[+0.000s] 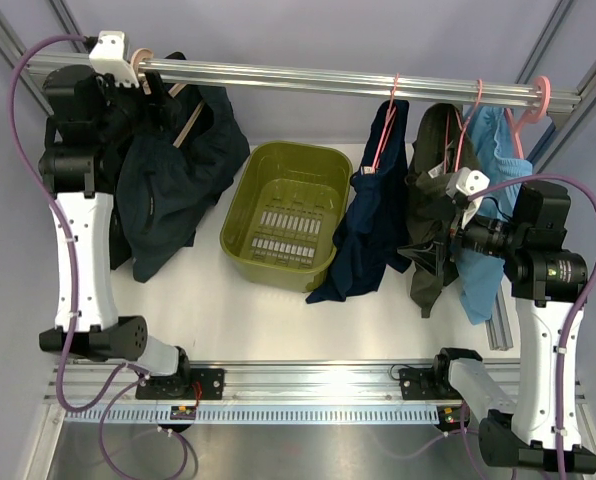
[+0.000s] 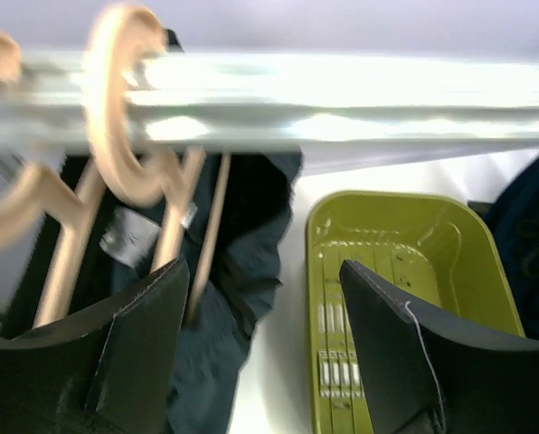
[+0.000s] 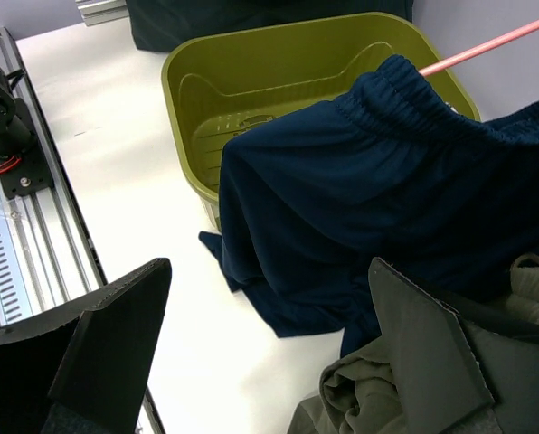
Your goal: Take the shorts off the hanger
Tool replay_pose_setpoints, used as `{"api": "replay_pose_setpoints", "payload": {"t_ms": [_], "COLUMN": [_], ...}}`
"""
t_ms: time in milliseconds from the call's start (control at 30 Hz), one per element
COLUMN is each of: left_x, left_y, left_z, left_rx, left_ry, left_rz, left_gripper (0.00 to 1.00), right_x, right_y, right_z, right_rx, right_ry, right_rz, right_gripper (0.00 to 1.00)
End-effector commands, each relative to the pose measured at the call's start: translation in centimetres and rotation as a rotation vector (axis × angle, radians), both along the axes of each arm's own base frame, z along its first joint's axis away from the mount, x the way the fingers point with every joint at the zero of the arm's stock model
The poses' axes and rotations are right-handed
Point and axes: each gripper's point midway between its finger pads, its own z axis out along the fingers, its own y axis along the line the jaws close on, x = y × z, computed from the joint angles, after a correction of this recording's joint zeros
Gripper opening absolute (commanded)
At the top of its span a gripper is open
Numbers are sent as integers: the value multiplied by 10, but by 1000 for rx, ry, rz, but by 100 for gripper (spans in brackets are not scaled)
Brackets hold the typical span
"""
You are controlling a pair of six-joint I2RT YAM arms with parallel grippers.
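Note:
The dark teal-slate shorts [image 1: 173, 175] hang from a wooden hanger [image 1: 188, 115] at the left end of the rail. The navy shorts [image 1: 368, 225] hang from a pink hanger [image 1: 383, 140] right of the bin, their hem resting on the table. My left gripper [image 1: 143, 100] is up at the rail beside the wooden hanger. In the left wrist view its jaws stand apart [image 2: 265, 298], the hanger's wooden bars [image 2: 174, 235] just past the left finger, the teal-slate shorts [image 2: 215, 334] below. My right gripper [image 1: 440, 212] is open [image 3: 269, 298] in front of the navy shorts [image 3: 360, 199], nothing between its fingers.
An olive-green bin [image 1: 240, 235] sits on the table between the two pairs. Olive-green shorts [image 1: 433, 150] and light-blue shorts [image 1: 490, 250] hang on pink hangers at the right. The metal rail [image 1: 308, 78] runs across the top. The light-blue shorts' pink hanger [image 1: 531, 105] hangs at its right end.

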Motion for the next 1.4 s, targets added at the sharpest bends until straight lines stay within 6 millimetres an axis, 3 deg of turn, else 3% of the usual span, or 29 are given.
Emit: {"api": "replay_pose_setpoints", "payload": {"t_ms": [0, 567, 767, 1067, 1167, 1367], "left_x": [8, 61, 70, 78, 78, 73], "left_y": [4, 34, 34, 40, 42, 40], "left_z": [12, -26, -32, -63, -67, -56], "left_rx": [-14, -12, 14, 67, 76, 88], "left_ry": [-11, 46, 43, 118, 125, 79], "left_rz": [-27, 19, 2, 2, 9, 1], "left_gripper": [71, 59, 53, 40, 34, 7], "right_x": [0, 6, 7, 15, 18, 20], "right_y": [5, 11, 11, 11, 11, 12], "right_z": [6, -4, -8, -8, -7, -6], "right_rx": [23, 78, 86, 100, 107, 118], "right_ry": [-34, 24, 50, 66, 68, 77], "right_rz": [38, 65, 60, 50, 47, 52], "right_gripper": [99, 100, 100, 100, 99, 100]}}
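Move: The wooden hanger's neck, just under the hook of the right-hand one of the two, lies about 8 cm ahead of the left hand, some 4 cm to its left and 7 cm below. The other wooden hanger is roughly 5 cm farther left; the rail crosses straight ahead at about 10 cm, 4 cm lower; the dark teal shorts hang some 18 cm beneath the neck. From the right hand that neck is about 27 cm ahead, 46 cm left and slightly above. Forward and down, bearing left, the left hand goes about 10 cm in all to the right-hand wooden hanger at the rail, quickly at first and then easing to a stop, tipping under 10 degrees downward. Its fingers, partly open, narrow on the way and shut almost fully on the hanger by its hook, pinching it. The right hand, open and empty, drifts about 2 cm forward and slightly down. ##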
